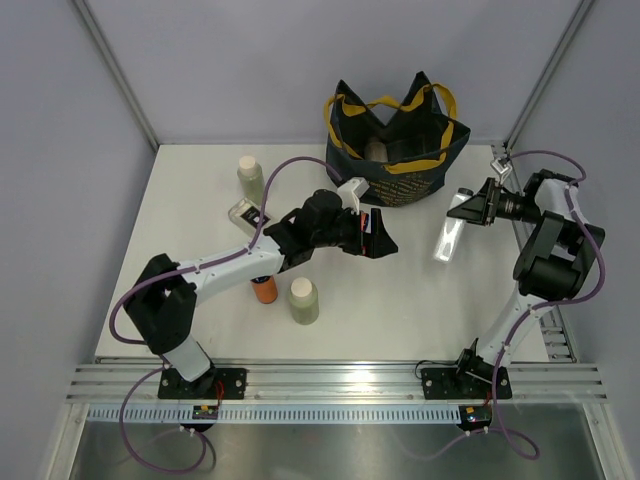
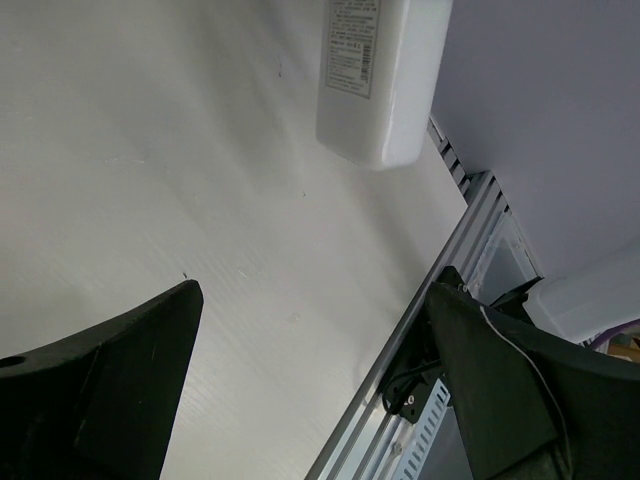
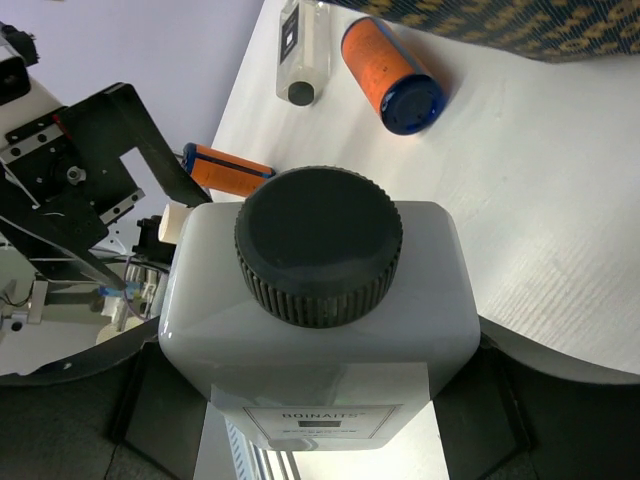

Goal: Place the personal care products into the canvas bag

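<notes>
The canvas bag (image 1: pixel 395 140), navy with yellow handles, stands open at the back centre with a pale item inside. To its right, my right gripper (image 1: pixel 468 208) (image 3: pixel 320 395) is shut on a white rectangular bottle (image 1: pixel 450 232) (image 3: pixel 315 300) with a black cap, held tilted above the table. My left gripper (image 1: pixel 375 238) (image 2: pixel 315 292) is open and empty in front of the bag, and its view shows the white bottle (image 2: pixel 380 80) ahead. On the table to the left are two pale green bottles (image 1: pixel 250 172) (image 1: pixel 303 300), a clear flat bottle (image 1: pixel 243 213) and an orange bottle (image 1: pixel 265 290).
In the right wrist view an orange bottle (image 3: pixel 395 70) with a blue cap lies beside the bag's base (image 3: pixel 520 20), near the clear bottle (image 3: pixel 303 50). An aluminium rail (image 1: pixel 330 378) runs along the near table edge. Grey walls enclose the table.
</notes>
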Motion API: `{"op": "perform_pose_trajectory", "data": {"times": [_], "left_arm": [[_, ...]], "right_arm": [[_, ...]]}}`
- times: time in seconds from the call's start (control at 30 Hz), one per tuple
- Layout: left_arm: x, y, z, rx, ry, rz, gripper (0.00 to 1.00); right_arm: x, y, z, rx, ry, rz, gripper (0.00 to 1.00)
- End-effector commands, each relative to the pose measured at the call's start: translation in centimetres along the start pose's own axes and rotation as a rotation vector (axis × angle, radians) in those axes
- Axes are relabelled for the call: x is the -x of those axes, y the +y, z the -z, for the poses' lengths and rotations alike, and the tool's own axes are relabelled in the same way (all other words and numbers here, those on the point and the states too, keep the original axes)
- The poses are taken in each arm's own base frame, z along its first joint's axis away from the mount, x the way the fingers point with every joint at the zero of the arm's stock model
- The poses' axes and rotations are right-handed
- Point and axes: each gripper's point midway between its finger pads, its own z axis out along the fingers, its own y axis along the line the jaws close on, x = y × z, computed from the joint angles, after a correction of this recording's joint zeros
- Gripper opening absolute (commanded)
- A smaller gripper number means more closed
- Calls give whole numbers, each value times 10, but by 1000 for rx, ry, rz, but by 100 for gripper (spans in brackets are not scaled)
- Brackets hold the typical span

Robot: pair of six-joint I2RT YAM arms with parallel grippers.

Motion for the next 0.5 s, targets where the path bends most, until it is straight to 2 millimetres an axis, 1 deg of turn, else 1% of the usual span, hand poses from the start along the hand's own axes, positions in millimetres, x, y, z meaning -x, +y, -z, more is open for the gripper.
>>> {"op": "perform_pose_trajectory", "data": {"times": [0.0,0.1,0.27,0.33,0.37,0.43,0.47], "left_arm": [[26,-21,6,-42,-60,-77,99],[32,-21,13,-25,-76,-102,99],[36,-21,20,-17,-91,-110,99],[37,-22,21,-19,-95,-108,99],[37,-22,21,-18,-96,-106,99],[38,-23,20,-21,-97,-107,99],[38,-22,20,-21,-96,-106,99]], "right_arm": [[32,111,12,140,-102,-186,0],[44,146,18,145,-124,-96,0],[60,188,24,175,-147,-14,0],[65,202,22,197,-143,11,0],[69,212,22,208,-140,31,0],[74,219,18,230,-127,36,0],[77,230,13,250,-106,63,0]]}}
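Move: Ahead and to the left of the right hand, which already holds the white bottle clear of the table, stands the canvas bag: its middle about 13 cm farther out, 13 cm left and some 4 cm lower. The orange bottle lies about 25 cm left, 2 cm back and 14 cm down. The left gripper hangs roughly 16 cm left and 7 cm back. From the left hand, the bag is about 20 cm ahead, 3 cm right and 7 cm lower. Lifting the white bottle almost straight up beside the bag, the right hand climbs fast, about 15 cm, until it looks in over the rim, and only at the end starts to drift left towards the bag. The wrist rolls some 15 degrees so that the cap end comes up and the base hangs lower; the fingers keep their pinch across the bottle. ##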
